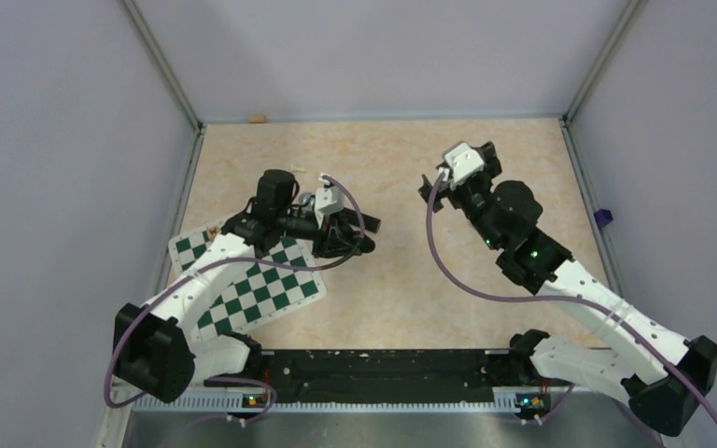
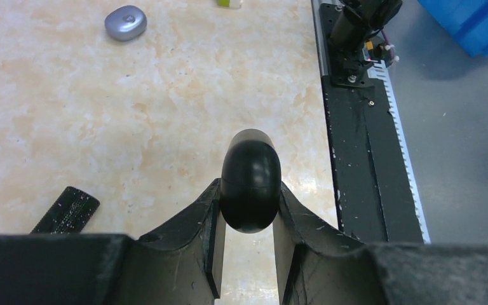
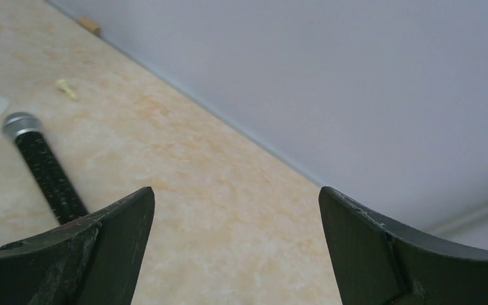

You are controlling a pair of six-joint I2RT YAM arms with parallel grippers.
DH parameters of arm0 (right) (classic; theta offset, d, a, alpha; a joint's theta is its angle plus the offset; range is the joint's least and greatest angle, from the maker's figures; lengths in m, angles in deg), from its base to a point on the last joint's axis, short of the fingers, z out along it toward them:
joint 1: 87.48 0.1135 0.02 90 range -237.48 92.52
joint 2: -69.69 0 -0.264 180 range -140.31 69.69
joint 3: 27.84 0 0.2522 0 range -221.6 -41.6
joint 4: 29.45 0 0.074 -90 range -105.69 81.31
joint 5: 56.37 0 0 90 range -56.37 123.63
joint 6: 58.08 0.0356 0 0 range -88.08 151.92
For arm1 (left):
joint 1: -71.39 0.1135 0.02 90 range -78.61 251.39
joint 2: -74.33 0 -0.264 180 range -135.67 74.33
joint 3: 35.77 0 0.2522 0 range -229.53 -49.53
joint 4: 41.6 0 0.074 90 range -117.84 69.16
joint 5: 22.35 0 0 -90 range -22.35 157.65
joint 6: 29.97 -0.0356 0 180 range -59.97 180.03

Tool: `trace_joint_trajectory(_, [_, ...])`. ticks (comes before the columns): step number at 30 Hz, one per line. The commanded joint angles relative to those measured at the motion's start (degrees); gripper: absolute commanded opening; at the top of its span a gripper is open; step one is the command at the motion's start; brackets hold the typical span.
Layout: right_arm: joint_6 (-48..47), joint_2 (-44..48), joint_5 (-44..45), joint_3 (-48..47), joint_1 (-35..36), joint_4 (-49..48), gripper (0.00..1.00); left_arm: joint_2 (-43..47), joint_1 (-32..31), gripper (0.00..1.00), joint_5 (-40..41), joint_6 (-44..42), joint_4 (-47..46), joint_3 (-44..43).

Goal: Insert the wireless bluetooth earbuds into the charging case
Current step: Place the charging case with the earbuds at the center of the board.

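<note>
My left gripper (image 2: 249,194) is shut on a closed, glossy black egg-shaped charging case (image 2: 250,166) and holds it above the beige table; in the top view that gripper (image 1: 362,239) sits just right of the chessboard. A second closed case, grey-purple (image 2: 126,23), lies on the table further off in the left wrist view. My right gripper (image 3: 236,197) is open and empty over bare table, at the back right in the top view (image 1: 428,190). No purple or black earbuds show in any view.
A green-and-white chessboard mat (image 1: 243,289) lies at the left under my left arm. A black textured handle with a silver tip (image 3: 44,168) lies on the table and shows in the right wrist view (image 2: 67,210). A small cream chess piece (image 3: 67,89) lies beyond it.
</note>
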State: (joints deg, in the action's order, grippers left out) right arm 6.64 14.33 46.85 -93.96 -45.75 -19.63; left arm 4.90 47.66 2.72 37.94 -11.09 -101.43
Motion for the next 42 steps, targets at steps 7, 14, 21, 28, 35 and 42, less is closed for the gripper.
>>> trace_joint_trajectory(7, [3.4, 5.1, 12.6, 3.3, -10.7, -9.8, 0.99, -10.5, -7.5, 0.00, 10.5, -3.2, 3.8, -4.7])
trace_joint_trajectory(14, [4.6, 6.2, 10.5, 4.2, -13.7, -9.2, 0.99, -22.8, -13.2, 0.00, 14.8, -11.3, 17.0, -17.0])
trace_joint_trajectory(21, [5.4, 6.2, 8.7, 5.3, -16.0, -9.2, 0.99, -35.8, -14.5, 0.00, 15.2, -11.6, 22.6, -29.9])
trace_joint_trajectory(28, [5.4, 6.1, 9.1, 5.9, -17.3, -10.1, 0.99, -48.1, -14.4, 0.00, 15.1, 7.3, 16.3, -40.8])
trace_joint_trajectory(35, [5.3, 6.0, 8.9, 6.4, -17.7, -10.5, 0.99, -53.3, -14.4, 0.00, 16.9, 23.3, 4.8, -41.0])
trace_joint_trajectory(42, [5.3, 6.2, 8.8, 6.5, -18.1, -10.6, 0.99, -58.1, -13.7, 0.02, 19.4, 29.6, 5.0, -45.6])
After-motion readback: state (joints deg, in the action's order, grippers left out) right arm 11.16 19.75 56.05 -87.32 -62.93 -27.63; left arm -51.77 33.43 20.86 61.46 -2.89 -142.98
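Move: The left hand holds the closed charging case; the bare middle of the table, where the case is headed, lies about 10 cm ahead, 14 cm to its right and some 20 cm below. On the table, the microphone is roughly 17 cm ahead and 2 cm left, the grey mouse 15 cm ahead and 30 cm right. From the empty right hand, that middle spot is level fore and aft, about 8 cm left and 32 cm below. Left hand lowers the held case 16 cm, rightward and forward toward mid-table, fingers dipping; right hand withdraws rightward. ##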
